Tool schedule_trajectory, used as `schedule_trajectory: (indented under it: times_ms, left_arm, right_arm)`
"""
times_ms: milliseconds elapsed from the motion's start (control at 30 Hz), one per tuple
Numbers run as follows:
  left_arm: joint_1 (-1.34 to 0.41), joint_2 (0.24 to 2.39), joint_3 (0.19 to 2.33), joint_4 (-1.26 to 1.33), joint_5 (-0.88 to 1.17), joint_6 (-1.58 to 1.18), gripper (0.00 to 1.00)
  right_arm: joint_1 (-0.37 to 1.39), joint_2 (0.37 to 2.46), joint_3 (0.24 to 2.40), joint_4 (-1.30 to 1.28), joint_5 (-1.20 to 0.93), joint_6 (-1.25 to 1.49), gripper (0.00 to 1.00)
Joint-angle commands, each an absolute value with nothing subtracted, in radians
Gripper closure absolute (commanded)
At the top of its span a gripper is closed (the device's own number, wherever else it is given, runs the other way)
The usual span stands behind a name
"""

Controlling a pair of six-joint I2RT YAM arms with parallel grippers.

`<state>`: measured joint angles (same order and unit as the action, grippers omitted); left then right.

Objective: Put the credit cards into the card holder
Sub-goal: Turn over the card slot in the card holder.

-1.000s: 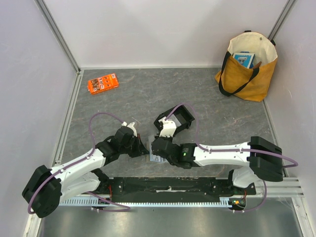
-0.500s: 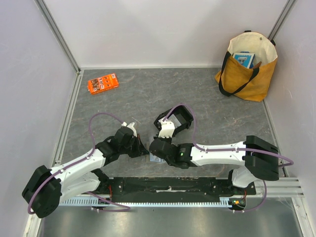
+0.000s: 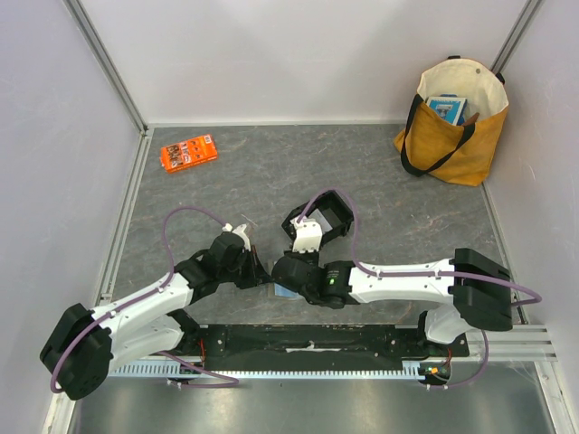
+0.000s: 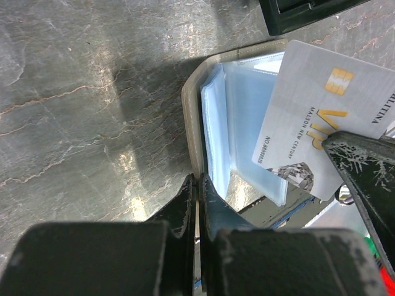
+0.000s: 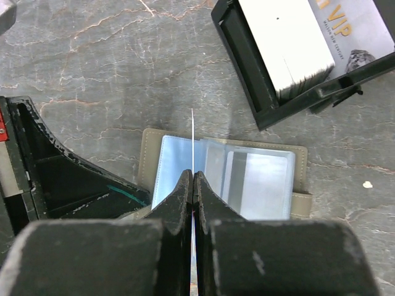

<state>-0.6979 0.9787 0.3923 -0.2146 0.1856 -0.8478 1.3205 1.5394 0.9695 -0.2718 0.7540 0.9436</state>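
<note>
The card holder (image 5: 259,179) lies open on the table, taupe rim around pale bluish clear sleeves (image 4: 241,117). My left gripper (image 4: 197,182) is shut on its left edge (image 4: 191,123). My right gripper (image 5: 193,175) is shut on a credit card (image 5: 192,139), seen edge-on as a thin white line standing over the left sleeves. In the left wrist view the same grey-white card (image 4: 315,111) slants over the sleeves. From above, both grippers (image 3: 261,271) (image 3: 279,269) meet over the holder (image 3: 286,293), mostly hiding it. More cards (image 5: 290,43) stand in a black tray.
The black tray (image 3: 327,215) sits just behind the holder. An orange packet (image 3: 188,152) lies at the back left. A yellow tote bag (image 3: 452,122) stands in the back right corner. Walls enclose the table on three sides.
My right gripper has shifted slightly left with the card, closer to the left gripper and further over the holder. The left arm has stayed put.
</note>
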Motion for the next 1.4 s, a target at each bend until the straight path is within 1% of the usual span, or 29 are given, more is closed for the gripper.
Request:
schedule_trajectory:
  times_ms: [0, 200, 367, 500, 667, 733, 1100, 1367]
  left_arm:
    - [-0.701, 0.979, 0.394, -0.206, 0.179, -0.859, 0.98]
    - [-0.701, 1.000, 0.384, -0.210, 0.170, -0.859, 0.98]
    - [-0.703, 1.005, 0.370, -0.212, 0.156, -0.858, 0.98]
    - [-0.701, 1.015, 0.365, -0.213, 0.150, -0.853, 0.98]
    - [-0.701, 1.026, 0.354, -0.206, 0.150, -0.853, 0.98]
    - [-0.701, 1.028, 0.353, -0.206, 0.152, -0.854, 0.98]
    - [-0.703, 1.063, 0.342, -0.189, 0.141, -0.857, 0.98]
    - [-0.701, 1.080, 0.345, -0.187, 0.140, -0.859, 0.98]
  right_arm:
    - [1.327, 1.480, 0.960, -0.310, 0.819, 0.966, 1.00]
    - [1.304, 1.427, 0.896, -0.336, 0.812, 1.011, 1.00]
    - [1.244, 1.407, 0.841, -0.311, 0.697, 1.005, 1.00]
    - [1.233, 1.407, 0.812, -0.272, 0.629, 0.989, 1.00]
    - [1.226, 1.339, 0.715, -0.079, 0.523, 0.983, 1.00]
    - [1.212, 1.327, 0.693, -0.040, 0.482, 0.985, 1.00]
    - [1.089, 1.336, 0.517, 0.228, 0.253, 1.081, 1.00]
    - [1.077, 1.377, 0.428, 0.414, 0.161, 1.131, 1.00]
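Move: The right hand, still pinching the upright VIP card, has the card slot in the open holder about 8 cm below it, roughly 2 cm back and 1 cm to its right. The black tray stands some 14 cm ahead and 6 cm right of that hand; its white cards lie about 11 cm ahead and 3 cm right. From the left hand, shut on the holder's raised left edge, the slot is about 6 cm right, level fore and aft and 3 cm below. To the right first, about 5 cm across the holder, then down some 5 cm and a little back left, the right hand brings the pinched VIP card against the slot leaf, its left side rolling up and fingertips tipping down by about 30 degrees in all. Meanwhile the left hand keeps hold of the holder's left edge and lowers it some 3 cm towards the table. ##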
